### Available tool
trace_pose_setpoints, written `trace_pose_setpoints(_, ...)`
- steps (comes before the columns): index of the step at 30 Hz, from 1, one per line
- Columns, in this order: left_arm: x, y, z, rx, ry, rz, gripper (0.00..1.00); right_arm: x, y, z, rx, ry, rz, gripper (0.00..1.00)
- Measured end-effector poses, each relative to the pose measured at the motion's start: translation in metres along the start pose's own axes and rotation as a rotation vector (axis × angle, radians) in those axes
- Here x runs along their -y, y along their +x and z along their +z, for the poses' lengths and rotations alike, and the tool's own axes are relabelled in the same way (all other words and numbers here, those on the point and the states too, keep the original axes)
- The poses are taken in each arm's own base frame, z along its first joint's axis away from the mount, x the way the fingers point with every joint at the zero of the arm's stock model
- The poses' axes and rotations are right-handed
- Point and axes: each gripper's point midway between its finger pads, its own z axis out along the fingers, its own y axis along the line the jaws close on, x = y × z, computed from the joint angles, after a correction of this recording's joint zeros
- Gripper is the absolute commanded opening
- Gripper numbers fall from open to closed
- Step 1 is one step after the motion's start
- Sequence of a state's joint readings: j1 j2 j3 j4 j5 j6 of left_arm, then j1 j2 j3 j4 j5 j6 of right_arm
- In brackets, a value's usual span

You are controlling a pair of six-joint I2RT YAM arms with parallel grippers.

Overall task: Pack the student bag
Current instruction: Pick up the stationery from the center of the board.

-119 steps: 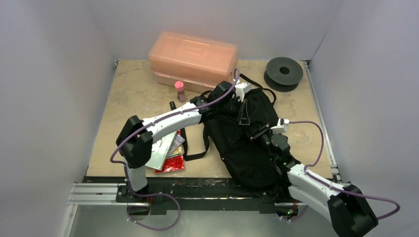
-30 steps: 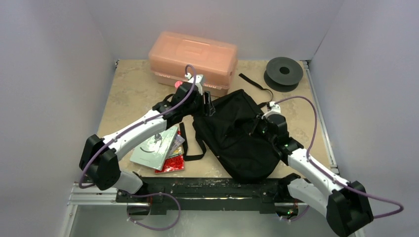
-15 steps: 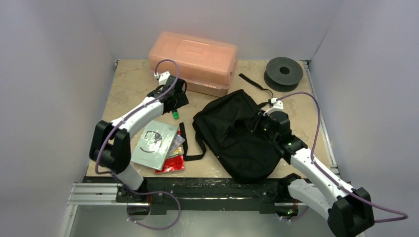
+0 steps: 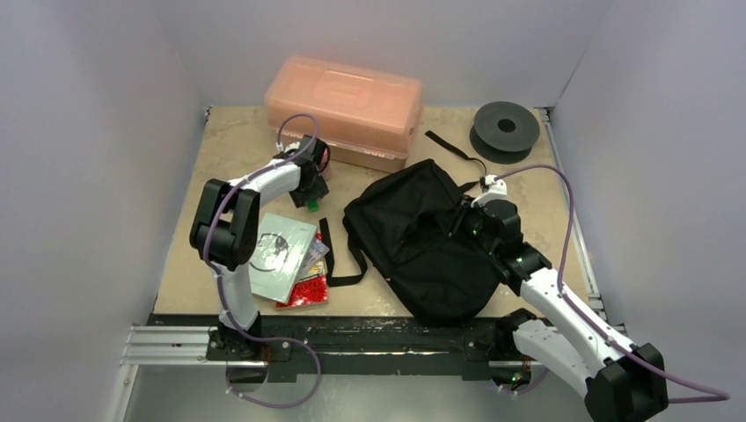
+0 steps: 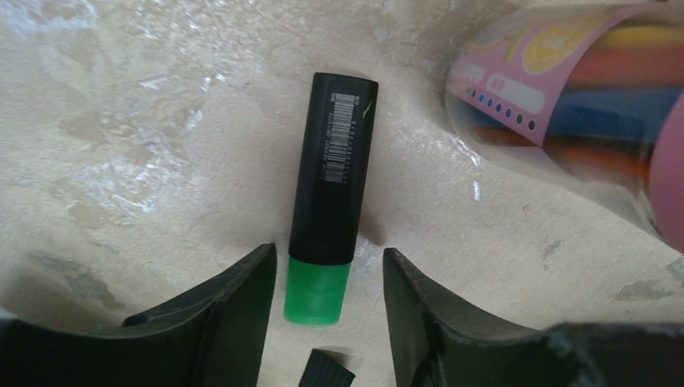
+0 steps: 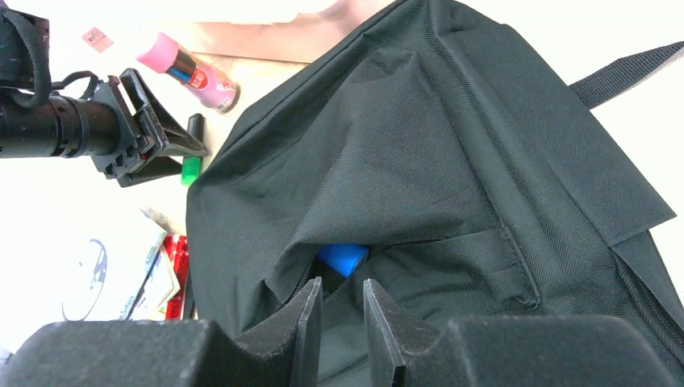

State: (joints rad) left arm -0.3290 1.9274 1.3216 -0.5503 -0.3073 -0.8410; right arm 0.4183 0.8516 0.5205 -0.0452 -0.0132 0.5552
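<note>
The student bag (image 4: 422,237), a soft black backpack, lies in the middle of the table with its zip opening gaping. A blue thing (image 6: 343,258) shows inside the opening. My right gripper (image 4: 464,224) is part open and empty at the edge of the opening (image 6: 343,318). My left gripper (image 4: 311,192) is open and low over the table, left of the bag. Its fingers straddle the green cap of a black highlighter (image 5: 327,210) without touching it. The highlighter also shows in the right wrist view (image 6: 191,161).
A clear tube of coloured pens with a pink cap (image 5: 565,105) lies just beyond the highlighter. The orange-pink plastic box (image 4: 343,101) stands behind, with a black spool (image 4: 506,127) at the back right. A booklet (image 4: 280,255) and a red packet (image 4: 306,290) lie front left. A bag strap (image 4: 339,255) trails nearby.
My left gripper left the bag, swung left and back, then came down over the green-capped highlighter. The bag sagged flatter. My right gripper stayed part open near the bag's opening.
</note>
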Motion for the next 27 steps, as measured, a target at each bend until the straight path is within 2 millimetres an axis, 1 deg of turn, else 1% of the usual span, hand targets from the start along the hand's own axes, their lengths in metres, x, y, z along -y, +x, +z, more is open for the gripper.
trace_pose_setpoints(2, 0.002, 0.004, 0.002, -0.022, 0.007, -0.011, 0.41, 0.001, 0.001, 0.001, -0.004, 0.002, 0.000, 0.29)
trace_pose_setpoints(7, 0.002, 0.009, 0.004, -0.043, 0.003, -0.009, 0.38, 0.002, 0.004, 0.003, -0.015, 0.009, 0.000, 0.29)
trace_pose_setpoints(12, 0.001, 0.010, 0.004, -0.045, 0.000, -0.013, 0.24, 0.002, 0.004, 0.003, -0.016, 0.010, 0.000, 0.29)
trace_pose_setpoints(16, 0.000, 0.011, 0.003, -0.041, 0.007, -0.017, 0.15, 0.003, 0.004, 0.003, -0.016, 0.010, 0.001, 0.29)
trace_pose_setpoints(18, -0.002, 0.014, 0.000, -0.045, 0.016, -0.018, 0.13, 0.003, 0.004, 0.003, -0.015, 0.010, 0.001, 0.29)
trace_pose_setpoints(20, -0.006, 0.021, -0.007, -0.057, 0.027, -0.020, 0.11, 0.003, 0.004, 0.003, -0.015, 0.014, 0.001, 0.29)
trace_pose_setpoints(22, -0.006, 0.024, -0.019, -0.058, 0.055, -0.022, 0.09, 0.005, 0.004, 0.003, -0.015, 0.024, 0.000, 0.29)
trace_pose_setpoints(25, 0.004, 0.026, -0.048, -0.039, 0.149, -0.021, 0.05, 0.008, 0.003, 0.002, -0.013, 0.041, -0.008, 0.29)
trace_pose_setpoints(27, 0.018, 0.024, -0.073, -0.013, 0.246, -0.009, 0.04, 0.007, -0.001, 0.001, -0.011, 0.046, -0.016, 0.30)
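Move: The green-and-black marker, the stationery I'm after, lies flat almost under my open left hand: its middle about 1 cm ahead and 1 cm below, level sideways. The pink-capped jar stands roughly 8 cm ahead and 4 cm right of that hand; the bag's strap end lies some 6 cm back and 4 cm right, the silver notebook about 16 cm back and 10 cm left. From my right hand the marker is around 13 cm ahead, 40 cm left and 14 cm lower. I ease my left hand down just under 1 cm and close its fingers from both sides, pinching the marker where the black barrel meets the green end. Keeping that grip, I raise it about 6 cm while drawing back some 4 cm and right 3 cm, away from the jar and towards the bag, the wrist rolling about 10 degrees with its left side dipping. ##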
